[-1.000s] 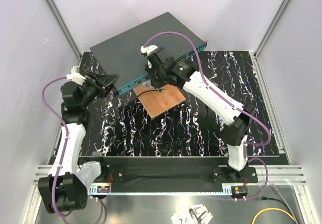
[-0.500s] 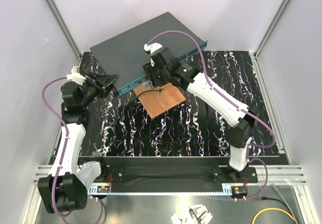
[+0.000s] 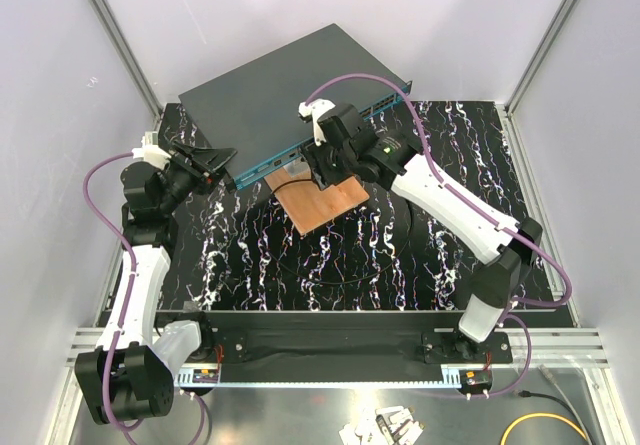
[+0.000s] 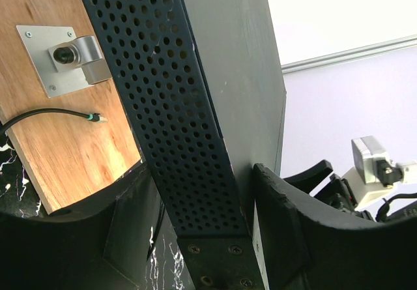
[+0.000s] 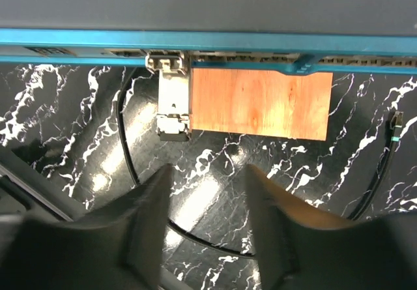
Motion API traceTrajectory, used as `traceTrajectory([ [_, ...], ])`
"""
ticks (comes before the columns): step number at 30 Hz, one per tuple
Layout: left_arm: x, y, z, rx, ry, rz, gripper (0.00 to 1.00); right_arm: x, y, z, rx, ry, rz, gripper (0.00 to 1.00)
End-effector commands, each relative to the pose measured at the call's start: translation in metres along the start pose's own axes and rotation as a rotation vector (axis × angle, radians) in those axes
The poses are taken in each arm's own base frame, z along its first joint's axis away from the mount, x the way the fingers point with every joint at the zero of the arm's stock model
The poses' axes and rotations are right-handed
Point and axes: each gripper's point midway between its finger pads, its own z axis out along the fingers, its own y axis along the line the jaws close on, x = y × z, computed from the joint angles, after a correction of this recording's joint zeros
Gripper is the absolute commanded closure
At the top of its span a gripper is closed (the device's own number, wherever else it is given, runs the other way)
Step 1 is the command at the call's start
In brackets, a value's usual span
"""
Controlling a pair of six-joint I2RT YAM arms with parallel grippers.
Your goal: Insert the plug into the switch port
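The switch (image 3: 270, 95) is a flat dark-grey box with a teal front strip (image 5: 260, 40) and a row of ports (image 5: 124, 53). My left gripper (image 4: 199, 173) is shut on its perforated left corner (image 4: 163, 107). It also shows in the top view (image 3: 215, 157). The plug (image 5: 393, 124), a tiny pale connector on a thin black cable, lies loose right of the wooden board, apart from the strip. In the left wrist view the plug (image 4: 96, 116) shows against the board. My right gripper (image 5: 208, 173) hangs open and empty before the board, seen from above too (image 3: 327, 168).
The wooden board (image 3: 322, 203) sits against the switch front, with a silver bracket (image 5: 172, 101) at its left end. The black cable (image 5: 195, 234) loops over the marble table (image 3: 300, 265) under my right fingers. Purple robot cables arch over both arms. Frame posts and walls close in the sides.
My right gripper has moved right and away from the switch front, toward the board's middle, and its jaws have opened. The left arm and the switch have stayed put.
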Motion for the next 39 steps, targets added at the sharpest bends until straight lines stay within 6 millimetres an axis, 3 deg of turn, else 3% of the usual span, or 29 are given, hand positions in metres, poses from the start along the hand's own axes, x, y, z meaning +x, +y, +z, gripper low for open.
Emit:
traceTrajectory([
  [1,0.023,-0.012,0.005,0.061,0.095,0.087,0.87,-0.016,0.000,-0.019,-0.030,-0.071,-0.009,0.49],
  [4,0.023,-0.014,0.005,0.063,0.097,0.091,0.87,-0.022,-0.001,-0.019,-0.023,-0.092,-0.002,0.64],
  [10,0.023,-0.013,0.004,0.061,0.093,0.094,0.88,-0.038,0.000,-0.015,-0.010,-0.127,0.030,0.74],
  [23,0.025,-0.013,0.003,0.064,0.097,0.098,0.88,-0.060,0.008,-0.001,-0.023,-0.155,0.090,0.80],
  [39,0.025,-0.012,0.003,0.066,0.096,0.110,0.91,-0.085,0.001,0.012,0.044,-0.232,0.195,0.85],
])
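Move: The half-inserted plug sticks out of the switch port about 4 cm ahead of the open right gripper and 4 cm to its left, roughly level with it. The middle of the switch is some 16 cm ahead and 6 cm left of that gripper. The wooden board lies about 20 cm below it, 1 cm to the left, and the loose cable end on the board is 3 cm ahead, 1 cm left and as far down. From the left gripper, the plug is about 17 cm to the right, 2 cm ahead and 2 cm lower. Close the right fingers beside the plug's outer end and raise them about 2 cm, then drive the shut tips forward and left some 4 cm towards the switch face, so they bear on the plug's outer end and push it into the port. Keep the left gripper still, clamped on the switch's left end. ##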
